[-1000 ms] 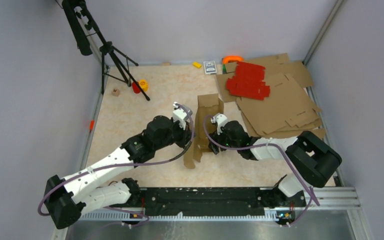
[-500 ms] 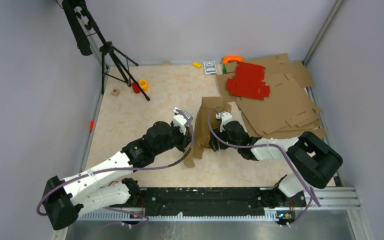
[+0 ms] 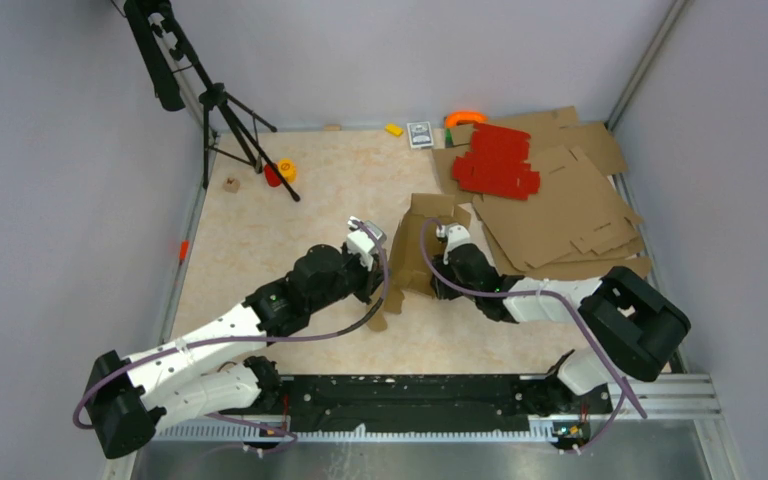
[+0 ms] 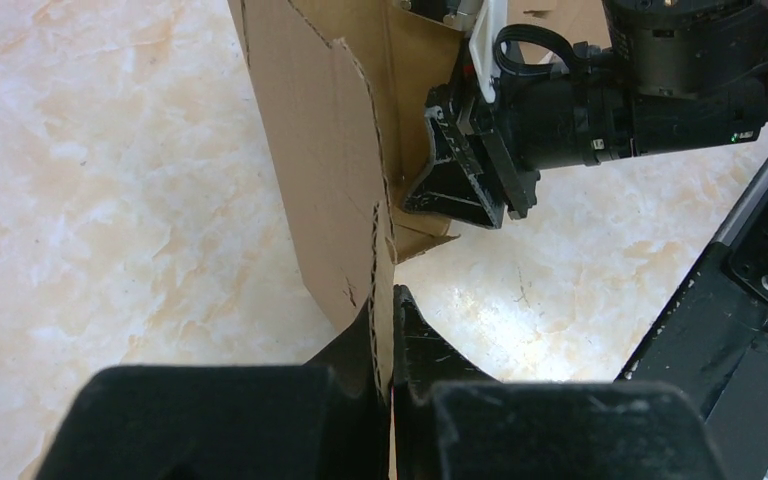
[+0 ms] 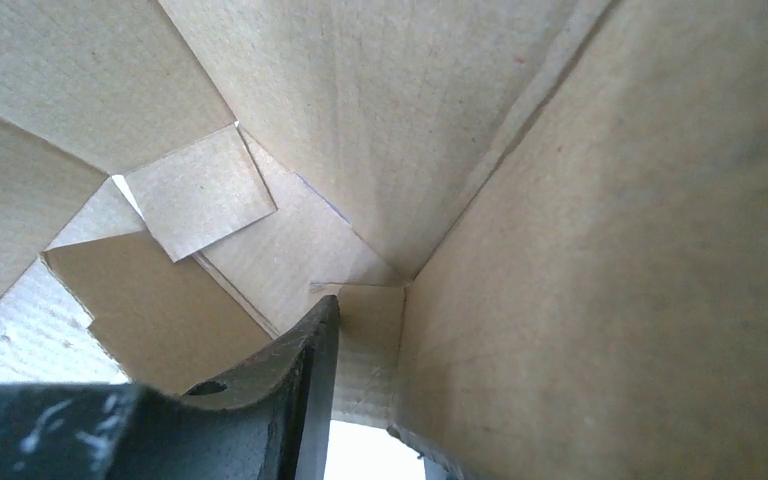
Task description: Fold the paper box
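Note:
The paper box [image 3: 422, 238], plain brown creased cardboard, stands half-formed on the table between my two arms. In the left wrist view its near panel [image 4: 320, 150] rises upright. My left gripper [image 4: 392, 310] is shut on that panel's upper edge, seen from above at the box's left side [image 3: 382, 288]. My right gripper [image 3: 424, 284] reaches into the box from the right. In the right wrist view the box's inner walls and flaps [image 5: 580, 250] fill the picture. One finger [image 5: 290, 380] stands clear of a side wall. The other finger is hidden behind that wall.
Flat brown cardboard sheets [image 3: 560, 210] with red sheets [image 3: 495, 160] on top lie at the back right. A tripod [image 3: 220, 110] stands at the back left, near a red-and-yellow item [image 3: 280, 170]. An orange ring [image 3: 465, 118] sits at the far edge. The black base rail [image 3: 410, 395] runs along the near edge.
The box has shifted to the right. My right gripper has pushed further into it and its jaws have narrowed. The left gripper keeps its hold.

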Tool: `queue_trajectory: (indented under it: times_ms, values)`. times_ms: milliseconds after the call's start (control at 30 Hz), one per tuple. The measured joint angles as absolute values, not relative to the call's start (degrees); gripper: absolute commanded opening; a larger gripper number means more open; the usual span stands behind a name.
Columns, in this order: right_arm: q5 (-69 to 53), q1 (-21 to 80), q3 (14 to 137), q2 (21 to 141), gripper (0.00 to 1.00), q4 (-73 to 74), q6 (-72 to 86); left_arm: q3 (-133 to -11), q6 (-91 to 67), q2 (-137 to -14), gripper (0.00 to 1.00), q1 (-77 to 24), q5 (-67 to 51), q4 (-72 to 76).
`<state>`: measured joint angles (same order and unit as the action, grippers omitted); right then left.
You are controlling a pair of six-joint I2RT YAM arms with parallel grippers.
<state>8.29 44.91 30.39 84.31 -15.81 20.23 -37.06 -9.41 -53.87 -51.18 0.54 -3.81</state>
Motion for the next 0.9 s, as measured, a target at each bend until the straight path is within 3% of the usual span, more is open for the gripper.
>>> queue_trajectory:
  times_ms: [67, 500, 667, 767, 900]
  values:
    - [8.9, 45.5, 30.4, 84.3, 0.54, -15.8, 20.8, -37.1, -9.4, -53.9, 0.00, -51.4, 0.8, -3.8]
    - [14.4, 46.4, 30.4, 80.6, 0.61, -12.4, 22.3, -36.8, -9.5, -53.9, 0.00, -52.1, 1.3, -3.9]
    - [16.2, 46.4, 30.4, 78.7, 0.76, -10.5, 22.6, -36.8, -9.5, -53.9, 0.00, -52.3, 1.8, -3.9]
    - [16.9, 46.4, 30.4, 78.6, 0.77, -9.8, 23.5, -36.7, -9.6, -53.9, 0.00, -52.5, 2.0, -4.0]
    - [17.7, 46.4, 30.4, 78.6, 0.69, -9.8, 24.3, -36.5, -9.6, -53.9, 0.00, -52.7, 2.2, -4.3]
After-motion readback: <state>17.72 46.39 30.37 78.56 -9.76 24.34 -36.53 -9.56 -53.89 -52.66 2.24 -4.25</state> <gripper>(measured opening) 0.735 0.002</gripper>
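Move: The right hand is low in the box's open near end with the right wall between its fingers; that wall's middle is about 8 cm ahead, 2 cm right and 5 cm up, and a loose bottom flap lies some 4 cm left, 1 cm ahead and 3 cm below. The left hand already pinches the left panel's near top edge; the right wall's middle is roughly 8 cm ahead, 16 cm right and 10 cm below that hand. The right gripper opens astride the box's right wall, easing 2 cm right and 2 cm up; left keeps pinching. ##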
